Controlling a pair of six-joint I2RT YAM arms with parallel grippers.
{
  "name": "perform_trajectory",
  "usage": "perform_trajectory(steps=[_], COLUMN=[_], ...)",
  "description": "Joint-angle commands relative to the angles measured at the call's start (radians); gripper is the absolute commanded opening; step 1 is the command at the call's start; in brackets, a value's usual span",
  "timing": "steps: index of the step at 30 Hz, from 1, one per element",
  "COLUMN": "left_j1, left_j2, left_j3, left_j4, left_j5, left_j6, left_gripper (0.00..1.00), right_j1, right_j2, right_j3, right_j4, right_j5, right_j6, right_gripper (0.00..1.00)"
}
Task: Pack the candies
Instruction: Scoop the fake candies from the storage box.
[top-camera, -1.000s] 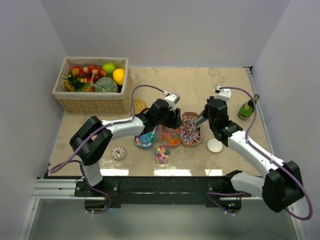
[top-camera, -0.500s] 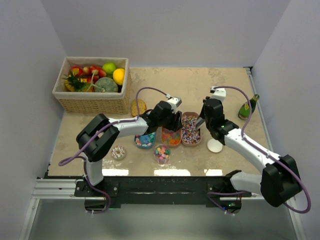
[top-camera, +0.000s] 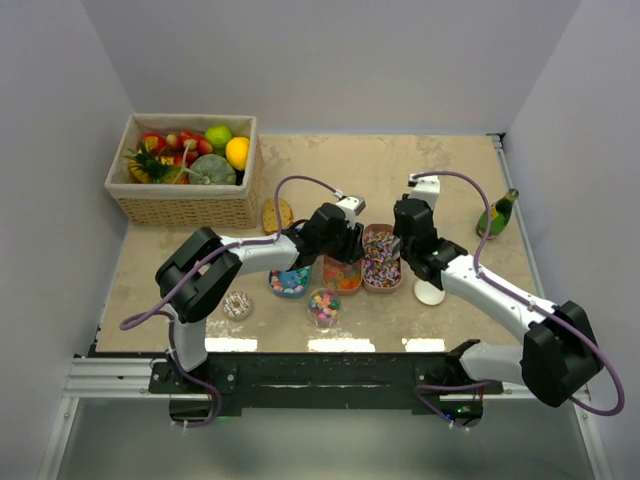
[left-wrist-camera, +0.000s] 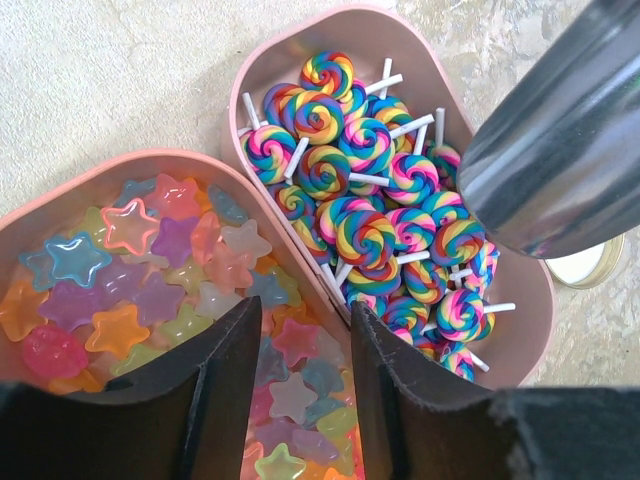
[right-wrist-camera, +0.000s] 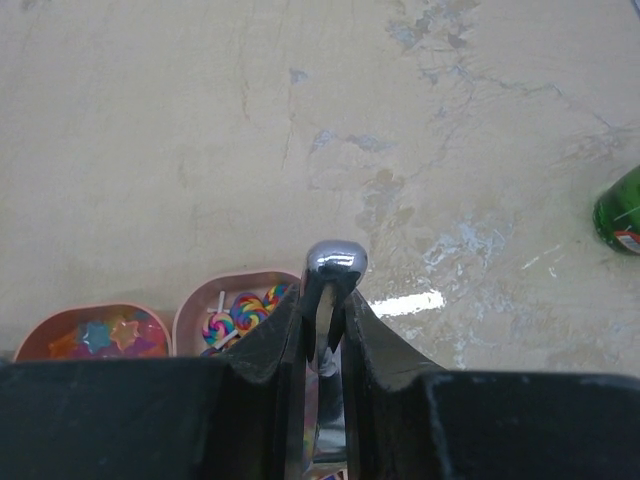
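The candies lie in three dishes: star gummies in a pink tray (left-wrist-camera: 110, 270) (top-camera: 342, 273), swirled lollipops in a second pink tray (left-wrist-camera: 370, 190) (top-camera: 381, 263), and mixed sweets in a blue bowl (top-camera: 290, 282). A small clear cup (top-camera: 323, 306) in front holds many small colourful ones. My left gripper (left-wrist-camera: 305, 320) (top-camera: 344, 247) hangs open just above the star gummies, with its right finger over the wall between the two trays and nothing between its fingers. My right gripper (right-wrist-camera: 322, 300) (top-camera: 405, 243) is shut on a metal spoon (right-wrist-camera: 335, 268), whose bowl (left-wrist-camera: 555, 150) hovers over the lollipop tray's right side.
A white lid (top-camera: 430, 292) lies right of the trays. A green bottle (top-camera: 495, 215) lies at the far right. A wicker basket of fruit (top-camera: 185, 200) stands at the back left, a brown cookie (top-camera: 277, 214) beside it, and a sprinkled donut (top-camera: 237, 304) front left.
My right gripper has turned the spoon slightly, still over the lollipop tray. My left gripper has come down slightly over the star tray.
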Motion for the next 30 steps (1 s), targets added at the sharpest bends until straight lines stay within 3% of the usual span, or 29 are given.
perform_trajectory(steps=[1, 23, 30], left_j1=[-0.004, -0.003, -0.003], left_j2=[0.011, 0.041, 0.053], left_j3=[0.036, 0.051, 0.062], left_j4=[0.012, -0.017, -0.028], left_j5=[-0.009, -0.017, -0.015], left_j6=[-0.008, -0.012, -0.014], left_gripper=[0.45, 0.28, 0.19], right_j1=[0.006, 0.019, 0.019], right_j2=[-0.038, 0.092, 0.095], right_j3=[0.015, -0.071, -0.106], right_j4=[-0.006, 0.077, 0.098], right_j5=[0.032, -0.017, -0.115], right_j6=[-0.018, 0.015, 0.08], right_gripper=[0.0, 0.0, 0.0])
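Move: The lollipop tray's middle lies some 6 cm back of the right hand and 7 cm to its left, about 14 cm below; the star-candy tray is at the same depth, 16 cm left. The round lid is 14 cm back and 4 cm right. From the left hand the lollipop tray's middle is 5 cm right, 2 cm back and 3 cm lower, with the star tray's 5 cm left and 2 cm back. Around the adjoining rims of the lollipop and star trays, the left fingers narrow from nearly half open to about a fifth, the hand almost still. The right hand, keeping its grip on the scoop's handle, hovers, then sinks about 3.5 cm and eases 1.5 cm left, bringing the blade down to the lollipops in the tray's right side. ##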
